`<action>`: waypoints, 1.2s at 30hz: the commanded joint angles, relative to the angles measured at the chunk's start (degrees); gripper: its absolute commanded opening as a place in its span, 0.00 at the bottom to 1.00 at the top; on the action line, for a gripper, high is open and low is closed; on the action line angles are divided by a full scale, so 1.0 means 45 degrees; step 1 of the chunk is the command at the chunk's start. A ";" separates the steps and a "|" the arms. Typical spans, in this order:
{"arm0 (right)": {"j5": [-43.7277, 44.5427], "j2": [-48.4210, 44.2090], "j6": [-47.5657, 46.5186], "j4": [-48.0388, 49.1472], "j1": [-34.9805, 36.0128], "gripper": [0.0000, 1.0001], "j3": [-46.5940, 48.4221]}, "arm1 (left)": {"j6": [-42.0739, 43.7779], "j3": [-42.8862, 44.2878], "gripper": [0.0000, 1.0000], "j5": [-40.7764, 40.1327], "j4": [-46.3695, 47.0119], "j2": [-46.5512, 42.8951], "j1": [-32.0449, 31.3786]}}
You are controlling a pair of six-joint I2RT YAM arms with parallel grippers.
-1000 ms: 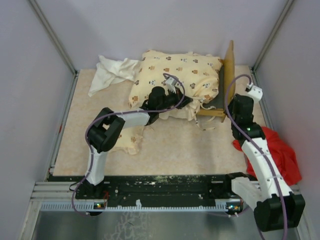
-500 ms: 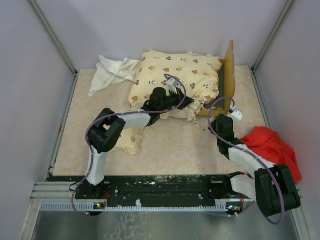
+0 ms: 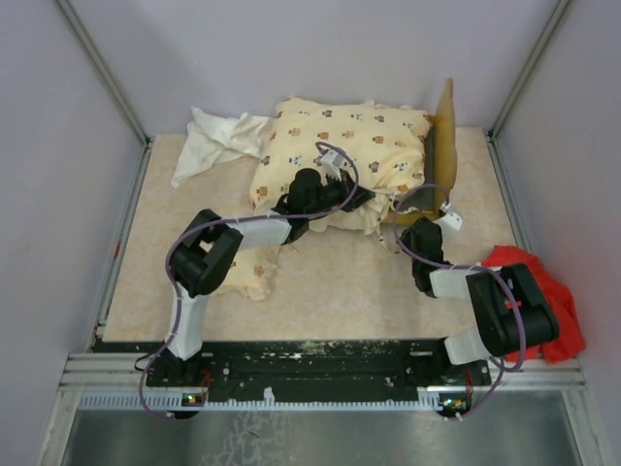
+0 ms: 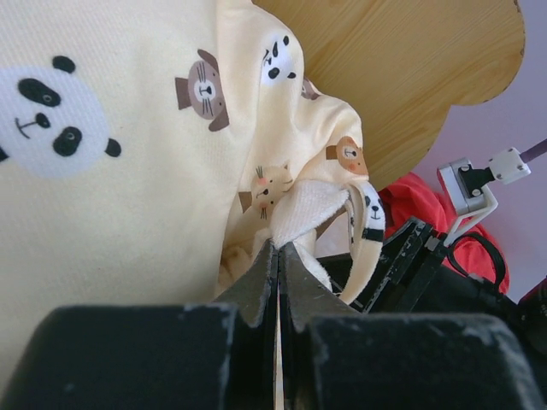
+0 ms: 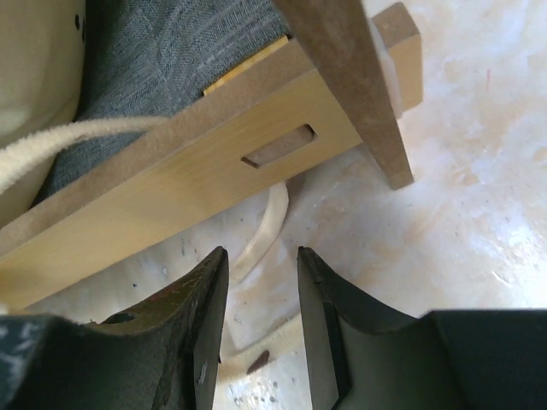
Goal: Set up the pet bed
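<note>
The pet bed's wooden frame (image 3: 444, 136) stands at the back right, its wavy headboard (image 4: 402, 77) upright and its dark grey base (image 5: 171, 51) partly covered. The cream animal-print cushion (image 3: 340, 146) lies bunched over it. My left gripper (image 4: 279, 249) is shut on a fold of the cushion's near edge (image 4: 308, 213). My right gripper (image 5: 262, 256) hangs low at the frame's near corner, open and holding nothing, just below the side rail (image 5: 214, 171). A cream tie strap (image 5: 265, 226) lies on the table beneath it. The small pillow (image 3: 254, 272) lies under my left arm.
A red cloth (image 3: 543, 291) lies crumpled at the right edge behind my right arm. A plain white cloth (image 3: 218, 141) sits at the back left. Grey walls close in on both sides.
My right arm has swung down and leftward from beside the headboard to the frame's near corner, and its jaws have narrowed slightly. The left gripper and cushion have not moved.
</note>
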 commanded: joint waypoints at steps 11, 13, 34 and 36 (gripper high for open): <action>0.0082 0.2024 0.0397 -0.1294 0.0301 0.35 0.2168 | -0.0282 0.0286 0.00 -0.0075 0.0231 -0.0381 0.0134; 0.0283 0.2224 0.0382 -0.1947 0.0425 0.32 0.2514 | -0.0314 0.0331 0.00 -0.0071 0.0210 -0.0344 0.0134; 0.0580 0.0618 0.2471 -0.1361 0.0639 0.00 0.1094 | -0.0467 0.0030 0.00 0.0016 0.0344 -0.0399 0.0134; 0.1147 0.0451 0.2664 -0.2974 0.0635 0.00 0.1376 | -0.0441 -0.0025 0.00 -0.0013 0.0358 -0.0432 0.0134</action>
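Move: The cream strap's loose loop on the table lies about 3 cm ahead of the open right fingers, 1 cm left and 3 cm below. The bed's end rail runs some 6 cm ahead and 2 cm left, about level in height, and its corner leg stands about 5 cm ahead and 5 cm right. From the shut left hand, the strap lies roughly 7 cm back, 10 cm right and 15 cm below. The right hand dips about 3 cm forward onto the strap, pinches it and pulls roughly 3 cm back. ##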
